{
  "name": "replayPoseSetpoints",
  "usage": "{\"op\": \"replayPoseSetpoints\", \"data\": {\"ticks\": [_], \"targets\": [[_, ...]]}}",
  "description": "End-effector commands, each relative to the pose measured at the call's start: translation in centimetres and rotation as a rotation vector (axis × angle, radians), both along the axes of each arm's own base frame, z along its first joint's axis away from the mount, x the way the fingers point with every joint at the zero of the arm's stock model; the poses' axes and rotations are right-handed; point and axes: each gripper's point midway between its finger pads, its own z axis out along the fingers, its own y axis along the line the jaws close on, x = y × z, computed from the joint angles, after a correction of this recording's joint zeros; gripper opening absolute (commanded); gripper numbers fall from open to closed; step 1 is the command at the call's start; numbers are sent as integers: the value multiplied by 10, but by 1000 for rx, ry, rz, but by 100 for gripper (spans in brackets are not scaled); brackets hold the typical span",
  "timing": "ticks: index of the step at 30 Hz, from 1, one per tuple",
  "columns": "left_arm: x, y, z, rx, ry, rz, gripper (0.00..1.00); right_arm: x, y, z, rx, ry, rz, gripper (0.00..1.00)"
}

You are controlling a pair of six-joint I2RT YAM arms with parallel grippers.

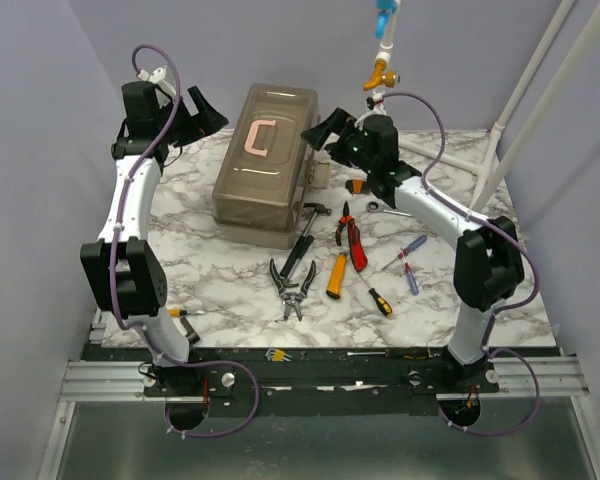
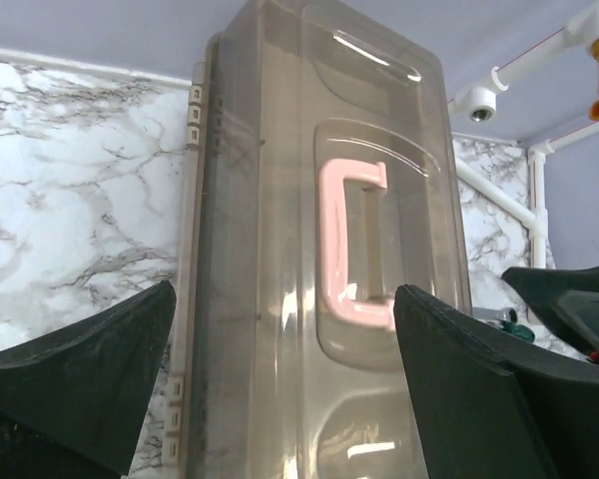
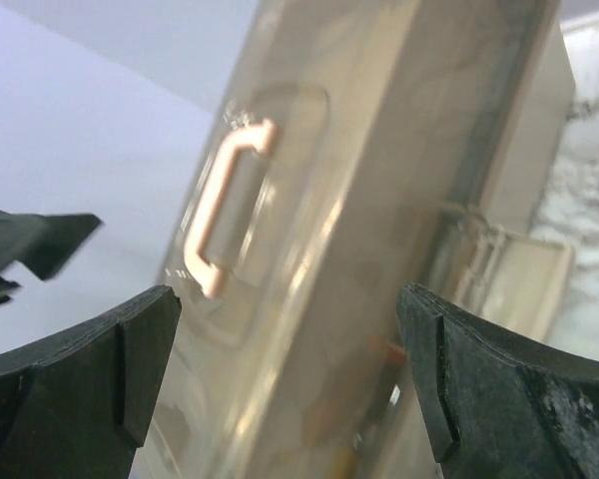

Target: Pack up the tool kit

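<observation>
The tool kit is a translucent grey toolbox (image 1: 265, 165) with a pink handle (image 1: 259, 138), lid down, at the back middle of the marble table. My left gripper (image 1: 202, 113) hovers open just off its left far corner, apart from it. My right gripper (image 1: 321, 132) hovers open at its right far corner. Both wrist views look between wide-apart fingers at the toolbox (image 2: 319, 259) (image 3: 359, 200), with nothing held. Loose tools lie in front: a hammer (image 1: 308, 230), black pliers (image 1: 292, 286), red pliers (image 1: 353, 238), a yellow-handled tool (image 1: 337, 275), screwdrivers (image 1: 410, 262) and a wrench (image 1: 385, 207).
A latch flap (image 1: 318, 172) hangs loose on the box's right side. Hex keys (image 1: 277, 354) lie on the near rail, and a small screwdriver (image 1: 180, 312) lies by the left arm's base. White pipe framing (image 1: 500, 150) rises at the back right.
</observation>
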Motion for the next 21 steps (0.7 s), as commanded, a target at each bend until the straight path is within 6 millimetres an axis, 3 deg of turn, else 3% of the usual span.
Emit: {"op": "replayPoseSetpoints", "data": {"ticks": [1, 3, 4, 7, 12, 16, 21], "targets": [[29, -15, -34, -15, 123, -20, 94, 22, 9, -13, -46, 68, -90, 100], [40, -25, -43, -18, 134, -44, 94, 34, 14, -13, -70, 81, -137, 100], [44, -30, -48, -20, 144, -58, 94, 37, 16, -25, -108, 116, -160, 100], [53, -39, -59, -35, 162, -87, 94, 47, 27, -33, -161, 139, -211, 100], [54, -44, -68, -41, 165, -125, 94, 39, 52, -56, -229, 179, -231, 98], [50, -43, -66, -62, 164, -167, 91, 7, 77, -82, -216, 224, -175, 82], [33, -37, -74, -60, 192, -183, 88, -61, 121, -95, -189, 230, -99, 66]]}}
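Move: The toolbox stands with its long side running away from the robot: its middle is about 7 cm ahead of the left hand, 12 cm to its right and 19 cm below. From the right hand it is roughly 4 cm ahead, 12 cm to the left and 13 cm below. The pink handle sits on the lid right above that middle. The open latch hangs level with the right hand, 2 cm to its right and 12 cm down; the hammer head lies about 2 cm back, 1 cm right and 24 cm below. The left hand, fingers wide, sinks about 8 cm while reaching some 5 cm forward and 4 cm right, tipping down to bring its fingers around the hinge-side upper edge beside the pink handle, then all but stays there. From the latch side the right hand first goes forward, left and slightly up, then sinks about 6 cm and draws back a little as it turns some 15 degrees clockwise and partly closes, its fingers around the lid's upper edge and pushing the toolbox left. ##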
